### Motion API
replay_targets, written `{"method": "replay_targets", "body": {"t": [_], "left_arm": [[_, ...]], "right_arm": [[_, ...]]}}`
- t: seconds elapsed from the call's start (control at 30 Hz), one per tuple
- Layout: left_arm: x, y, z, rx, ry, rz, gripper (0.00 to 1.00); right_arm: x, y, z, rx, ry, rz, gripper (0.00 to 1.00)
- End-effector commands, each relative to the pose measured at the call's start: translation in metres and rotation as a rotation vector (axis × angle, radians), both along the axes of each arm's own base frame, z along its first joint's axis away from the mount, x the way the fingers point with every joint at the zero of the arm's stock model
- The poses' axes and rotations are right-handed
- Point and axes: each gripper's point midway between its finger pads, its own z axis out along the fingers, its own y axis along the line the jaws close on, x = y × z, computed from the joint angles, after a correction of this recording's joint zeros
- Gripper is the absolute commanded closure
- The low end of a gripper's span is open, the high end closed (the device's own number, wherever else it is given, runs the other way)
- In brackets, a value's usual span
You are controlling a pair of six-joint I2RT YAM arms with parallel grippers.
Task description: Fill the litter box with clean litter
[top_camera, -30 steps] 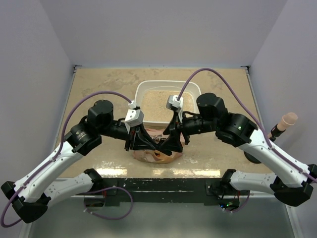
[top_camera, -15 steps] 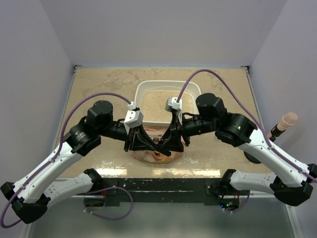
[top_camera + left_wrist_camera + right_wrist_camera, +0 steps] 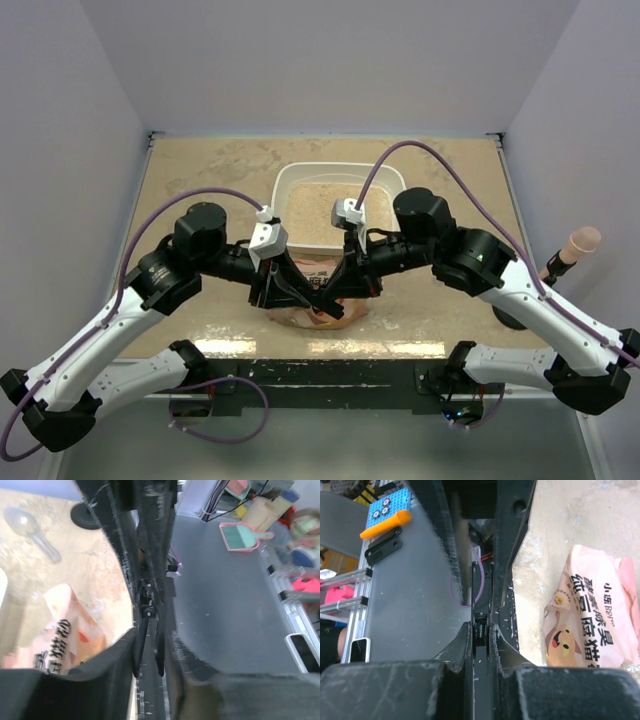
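Note:
The white litter box [image 3: 283, 190] stands at the table's middle and holds pale beige clean litter [image 3: 322, 205]. The orange-pink printed bag [image 3: 298, 318] lies on the table just in front of the box. It also shows in the left wrist view [image 3: 65, 630] and the right wrist view [image 3: 592, 615]. My left gripper [image 3: 338, 312] and right gripper [image 3: 312, 298] cross each other low over the bag. In the wrist views the left gripper [image 3: 152, 650] and right gripper [image 3: 480, 630] have jaws close together with nothing between them, and the bag lies beside them.
A clear plastic scoop [image 3: 30, 527] lies on the table near a black round base [image 3: 85, 517]. A pink-tipped handle [image 3: 578, 245] stands at the right edge. Spilled grains dot the tabletop around the bag.
Both grippers have moved toward each other over the bag and now cross. The bag and the litter box have not moved.

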Motion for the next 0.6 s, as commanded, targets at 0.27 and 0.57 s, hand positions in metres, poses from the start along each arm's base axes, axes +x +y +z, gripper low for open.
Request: {"method": "replay_targets", "body": {"t": [0.27,0.57], "left_arm": [[0.013,0.027,0.053,-0.095,-0.257,0.205,0.08],[0.081,0.030,-0.017,0.160,-0.209,0.483,0.06]], "right_arm": [[0.013,-0.014,0.015,0.015,-0.061,-0.141,1.00],[0.054,-0.050,-0.006,-0.157,-0.099,-0.457,1.00]]}}
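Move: The black clip sits between my two hands, its middle about 2 cm to the right of my left hand point at the same height, and its other end is already pinched in my right hand. The pink litter bag lies roughly 14 cm ahead and 28 cm below, some 2 cm right of my left hand and 2 cm left of my right. Beyond the bag, about 41 cm ahead of my left hand, 7 cm to its right and 27 cm down, is the litter box. I spread my left fingers wide off the clip and lift that hand about 5 cm, easing slightly left, then swing it forward some 5 cm and partly back down, its fingers turning about 20 degrees counter-clockwise. My right hand keeps its pinch on the clip and carries it forward and right, about 4 cm towards the bag, turning some 15 degrees clockwise and sinking a little late on. ##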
